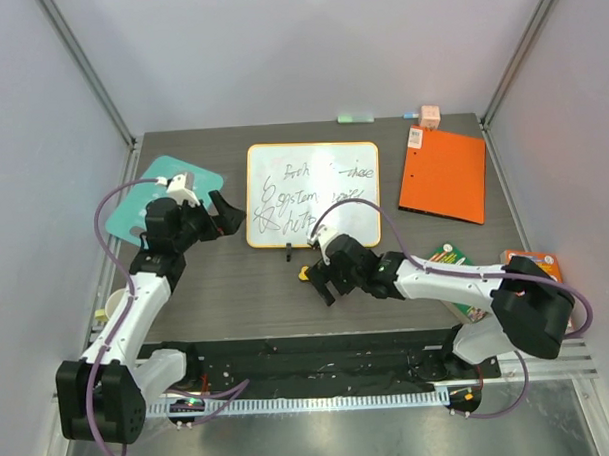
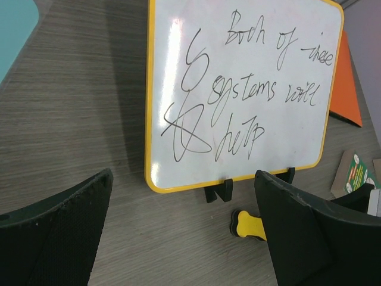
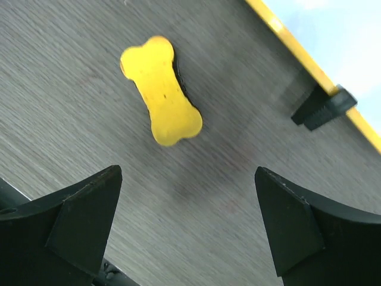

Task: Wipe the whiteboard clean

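The whiteboard [image 1: 312, 193] stands propped up at the table's middle, yellow-rimmed and covered in black handwriting; the left wrist view shows it [image 2: 250, 89] close ahead. A yellow bone-shaped eraser [image 1: 304, 274] lies on the table just in front of the board's near edge. My right gripper [image 1: 321, 279] hovers open right by the eraser [image 3: 161, 89], which lies ahead of the empty jaws [image 3: 187, 173]. My left gripper [image 1: 216, 213] is open and empty beside the board's left edge, its jaws [image 2: 183, 179] facing the board's near corner and the eraser [image 2: 250, 225].
An orange folder [image 1: 443, 173] lies right of the board and a teal sheet [image 1: 178, 192] under the left arm. A pink cube [image 1: 430, 114] sits at the back. A green card [image 1: 451, 258] and an orange packet [image 1: 536, 265] lie near the right arm. Black clips [image 2: 219, 189] stick out from the board's near edge.
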Available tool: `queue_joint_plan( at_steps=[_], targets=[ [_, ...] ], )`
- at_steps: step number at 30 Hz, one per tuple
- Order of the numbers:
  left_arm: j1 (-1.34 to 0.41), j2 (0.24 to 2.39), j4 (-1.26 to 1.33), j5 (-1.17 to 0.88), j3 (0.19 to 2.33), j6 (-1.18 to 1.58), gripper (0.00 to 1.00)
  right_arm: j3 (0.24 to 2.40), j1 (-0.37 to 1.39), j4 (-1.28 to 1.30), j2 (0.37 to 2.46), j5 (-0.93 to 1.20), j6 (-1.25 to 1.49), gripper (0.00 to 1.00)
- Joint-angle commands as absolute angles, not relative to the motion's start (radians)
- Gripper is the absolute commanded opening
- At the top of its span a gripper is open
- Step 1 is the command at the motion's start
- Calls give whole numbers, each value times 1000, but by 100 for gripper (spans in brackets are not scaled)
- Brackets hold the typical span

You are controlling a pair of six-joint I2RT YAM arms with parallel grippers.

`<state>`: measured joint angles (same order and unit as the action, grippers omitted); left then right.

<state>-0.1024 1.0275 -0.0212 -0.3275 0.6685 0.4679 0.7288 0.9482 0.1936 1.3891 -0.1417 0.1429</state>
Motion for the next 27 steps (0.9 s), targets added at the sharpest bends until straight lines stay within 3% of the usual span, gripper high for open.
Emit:
queue_joint_plan(
  at_steps=[1, 10, 11, 13, 18, 21, 22, 24, 25, 27],
  targets=[
    [-107, 1019, -3, -370, 660, 462, 100, 825, 954, 129, 1458, -120, 81, 98],
    [-107, 1048, 5, -384, 676, 457, 88, 951, 953, 104, 1632, -94, 60, 86],
    [-107, 1052, 3, -385, 680, 456, 80, 956, 954, 106, 1663, -91, 58, 76],
    [-107, 1068, 3, -387, 687, 454, 72, 968, 953, 106, 1684, -89, 63, 73],
    [-107, 1094, -26, -382, 693, 456, 76, 986, 954, 117, 1698, -67, 78, 69],
    [-107, 1091, -26, -373, 693, 456, 77, 974, 954, 117, 1692, -87, 75, 59],
    [-109, 1091, -26, -365, 693, 456, 76, 968, 954, 117, 1692, -95, 75, 50],
    [-107, 1095, -26, -359, 693, 454, 75, 965, 954, 117, 1700, -101, 74, 41],
    [-107, 1097, -28, -356, 696, 456, 72, 965, 954, 117, 1703, -103, 78, 33],
    [-107, 1107, -35, -353, 701, 457, 61, 966, 953, 117, 1716, -103, 78, 26]
  ],
)
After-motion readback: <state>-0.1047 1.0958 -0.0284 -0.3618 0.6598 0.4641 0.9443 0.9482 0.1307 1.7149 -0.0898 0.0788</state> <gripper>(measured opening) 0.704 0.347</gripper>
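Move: The eraser lies some 5 cm to the left of the right hand, 3 cm ahead and about 3 cm lower. Beyond it is the whiteboard, its middle roughly 19 cm ahead and 3 cm to the left of the right hand; the black clip at its near edge is about 8 cm ahead and 9 cm to the left. From the left hand the eraser is some 16 cm to the right, 9 cm back and 16 cm below. Leftward and somewhat forward, nearly level at first, the right hand travels some 6 cm to the eraser, then sinks about 3 cm over it, fingers angled down and forward-left. It closes from wide open to about a third, bringing the tips against both sides of the eraser's narrow waist. The left hand sinks some 2.5 cm, away from everything, and narrows its fingers partway. ##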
